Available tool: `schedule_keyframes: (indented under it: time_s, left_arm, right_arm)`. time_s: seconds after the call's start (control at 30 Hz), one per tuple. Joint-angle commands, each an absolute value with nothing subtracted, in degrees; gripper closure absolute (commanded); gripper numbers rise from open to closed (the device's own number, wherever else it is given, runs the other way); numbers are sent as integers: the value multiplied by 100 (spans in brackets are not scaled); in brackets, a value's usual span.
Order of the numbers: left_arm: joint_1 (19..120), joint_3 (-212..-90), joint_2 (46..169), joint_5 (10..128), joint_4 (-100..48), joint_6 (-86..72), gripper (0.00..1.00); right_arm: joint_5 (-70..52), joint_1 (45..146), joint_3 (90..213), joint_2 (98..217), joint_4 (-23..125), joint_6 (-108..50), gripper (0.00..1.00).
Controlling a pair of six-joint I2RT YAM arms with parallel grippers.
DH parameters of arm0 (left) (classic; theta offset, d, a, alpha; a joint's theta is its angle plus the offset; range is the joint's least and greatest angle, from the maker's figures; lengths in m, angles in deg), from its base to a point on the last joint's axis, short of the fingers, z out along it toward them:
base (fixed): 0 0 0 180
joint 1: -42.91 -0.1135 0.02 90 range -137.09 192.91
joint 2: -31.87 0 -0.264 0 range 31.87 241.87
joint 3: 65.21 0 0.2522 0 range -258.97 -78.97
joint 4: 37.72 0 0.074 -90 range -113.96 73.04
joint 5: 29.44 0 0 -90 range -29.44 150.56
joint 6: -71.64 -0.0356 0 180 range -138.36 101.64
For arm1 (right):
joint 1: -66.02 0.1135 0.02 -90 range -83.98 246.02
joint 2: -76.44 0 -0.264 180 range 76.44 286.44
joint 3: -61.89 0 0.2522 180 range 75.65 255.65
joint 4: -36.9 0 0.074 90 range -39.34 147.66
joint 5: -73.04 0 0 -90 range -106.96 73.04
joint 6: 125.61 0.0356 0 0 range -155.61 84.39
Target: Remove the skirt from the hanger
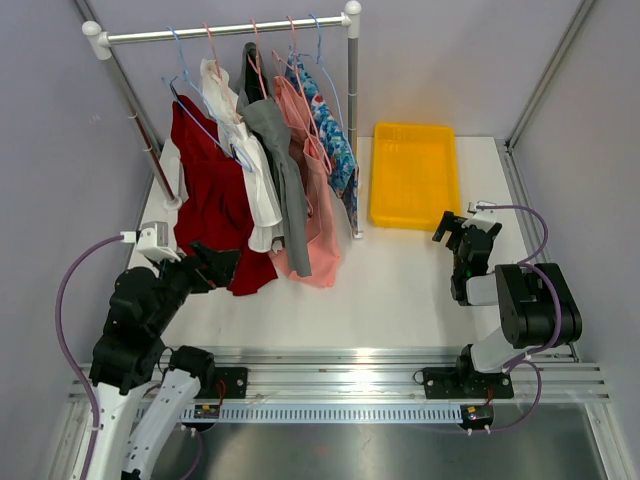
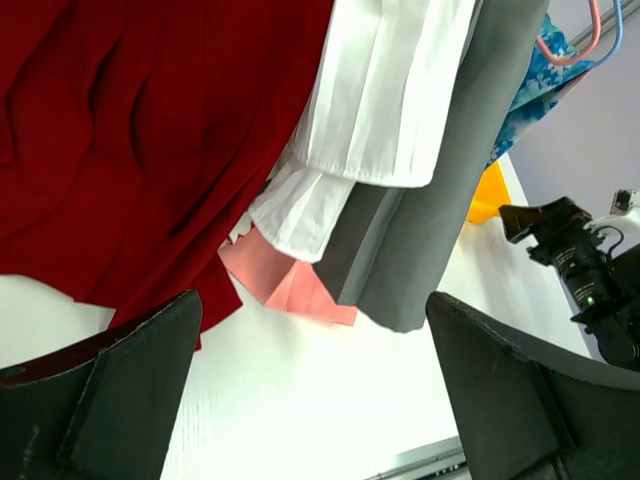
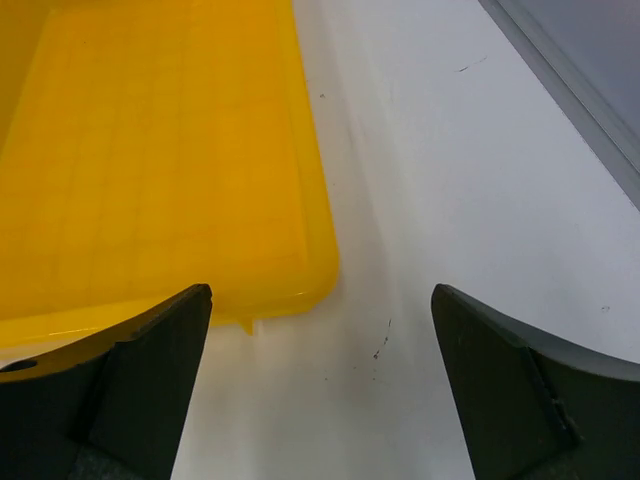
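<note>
Several garments hang on hangers from a white rail [image 1: 225, 30]. The leftmost is a dark red pleated one [image 1: 210, 195], which looks like the skirt; it hangs on a blue hanger [image 1: 180, 75] and its hem reaches the table. My left gripper [image 1: 222, 262] is open just in front of that hem. In the left wrist view the red cloth [image 2: 130, 130] fills the upper left, beyond the wide-apart left gripper [image 2: 312, 300]. My right gripper [image 1: 465, 228] is open, low over the table at the right, far from the rack.
Beside the red garment hang a white one [image 1: 250, 165], a grey one [image 1: 285, 170], a pink one [image 1: 315, 200] and a blue floral one [image 1: 335, 140]. A yellow tray [image 1: 413, 175] lies right of the rack; its corner [image 3: 300, 270] is just ahead of my right gripper [image 3: 322, 290]. Rack posts [image 1: 353, 130] stand on the table.
</note>
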State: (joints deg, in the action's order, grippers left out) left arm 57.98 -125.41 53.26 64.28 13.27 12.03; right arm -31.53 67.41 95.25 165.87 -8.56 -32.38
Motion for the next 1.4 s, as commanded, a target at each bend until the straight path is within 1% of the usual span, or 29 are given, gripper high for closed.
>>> schedule_keyframes:
  time_s: [0.0, 0.13, 0.2, 0.3, 0.43, 0.53, 0.57, 0.6, 0.63, 0.67, 0.7, 0.77, 0.8, 0.83, 0.9, 0.93, 1.0, 1.1, 1.13, 1.17, 1.27, 1.37]
  left_arm:
    - [5794, -12582, 5252, 6705, 1462, 1083, 1]
    - [5794, -12337, 5340, 6794, 1208, 1108, 1]
    - [5794, -12327, 5402, 6716, 1172, 1117, 1]
    - [5794, -12450, 5498, 6470, 1312, 1073, 1]
    - [5794, -12415, 5604, 6531, 1120, 1012, 1]
    - [5802, -12905, 6226, 6433, 971, 793, 2]
    - [5811, -13569, 6541, 6468, 953, 705, 3]
    - [5829, -13949, 7136, 6591, 970, 521, 4]
    - [5951, -14423, 7464, 6592, 1013, 433, 5]
    - [6030, -14854, 7728, 6557, 1023, 275, 5]
    - [6101, -15772, 8244, 6487, 1023, 204, 5]
    - [6347, -16647, 8792, 6381, 1136, 98, 3]
    - [6513, -17626, 9142, 6285, 1241, 89, 3]
    - [6619, -18036, 9738, 6232, 1443, 89, 3]
    - [7065, -19124, 10312, 6074, 1585, 89, 3]
    - [7242, -19408, 10776, 6021, 1576, 80, 3]
    - [7689, -19805, 11174, 5784, 1498, 36, 2]
    - [8068, -20700, 12149, 5634, 1409, -25, 1]
    - [8140, -21208, 12404, 5582, 1496, -34, 1]
    - [8201, -21465, 12877, 5442, 1515, -78, 1]
    - [8369, -21757, 13328, 5283, 1296, -148, 1]
    - [8430, -21705, 13628, 5046, 936, -114, 1]
  right_arm:
    - [-3375, 6725, 9551, 16530, -1201, -3315, 1]
    - [-3366, 6734, 9612, 16521, -1122, -3306, 1]
    - [-2527, 6252, 9762, 16486, -727, -3088, 1]
    - [-2461, 6233, 9727, 16494, -857, -3104, 0]
    - [-2470, 6233, 9718, 16486, -823, -3086, 1]
    - [-2452, 6233, 9727, 16486, -814, -3104, 1]
    - [-2461, 6233, 9719, 16495, -814, -3104, 1]
    - [-2452, 6241, 9727, 16495, -805, -3113, 1]
    - [-2461, 6233, 9719, 16486, -796, -3113, 0]
    - [-2444, 6233, 9727, 16495, -796, -3121, 0]
    - [-2452, 6233, 9727, 16495, -796, -3113, 0]
    - [-2452, 6233, 9727, 16495, -796, -3113, 1]
    - [-2452, 6241, 9727, 16495, -796, -3113, 1]
    - [-2444, 6233, 9727, 16495, -814, -3104, 0]
    - [-2444, 6233, 9727, 16495, -814, -3113, 0]
    - [-2444, 6233, 9727, 16495, -814, -3113, 1]
    - [-2452, 6233, 9727, 16504, -814, -3113, 1]
    - [-2444, 6233, 9727, 16504, -805, -3113, 1]
    - [-2444, 6233, 9719, 16495, -805, -3113, 0]
    - [-2452, 6233, 9727, 16495, -805, -3113, 1]
    - [-2452, 6233, 9718, 16495, -805, -3113, 1]
    - [-2452, 6241, 9718, 16495, -814, -3121, 0]
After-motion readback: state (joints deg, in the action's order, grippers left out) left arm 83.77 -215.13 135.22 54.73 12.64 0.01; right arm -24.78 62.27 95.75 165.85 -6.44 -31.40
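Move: The blue floral skirt hangs at the right end of the rack, about 21 cm ahead of the open left hand, 23 cm to its right and 12 cm higher. Next to it the pink garment is some 15 cm ahead, 17 cm right and 4 cm up; the grey garment is about 13 cm ahead, 11 cm right and 5 cm up. From the right hand the skirt lies roughly level in reach, 30 cm left and 31 cm above. Left hand, open, swings about 24 cm right, rising some 22 cm and reaching forward, towards the floral skirt. ##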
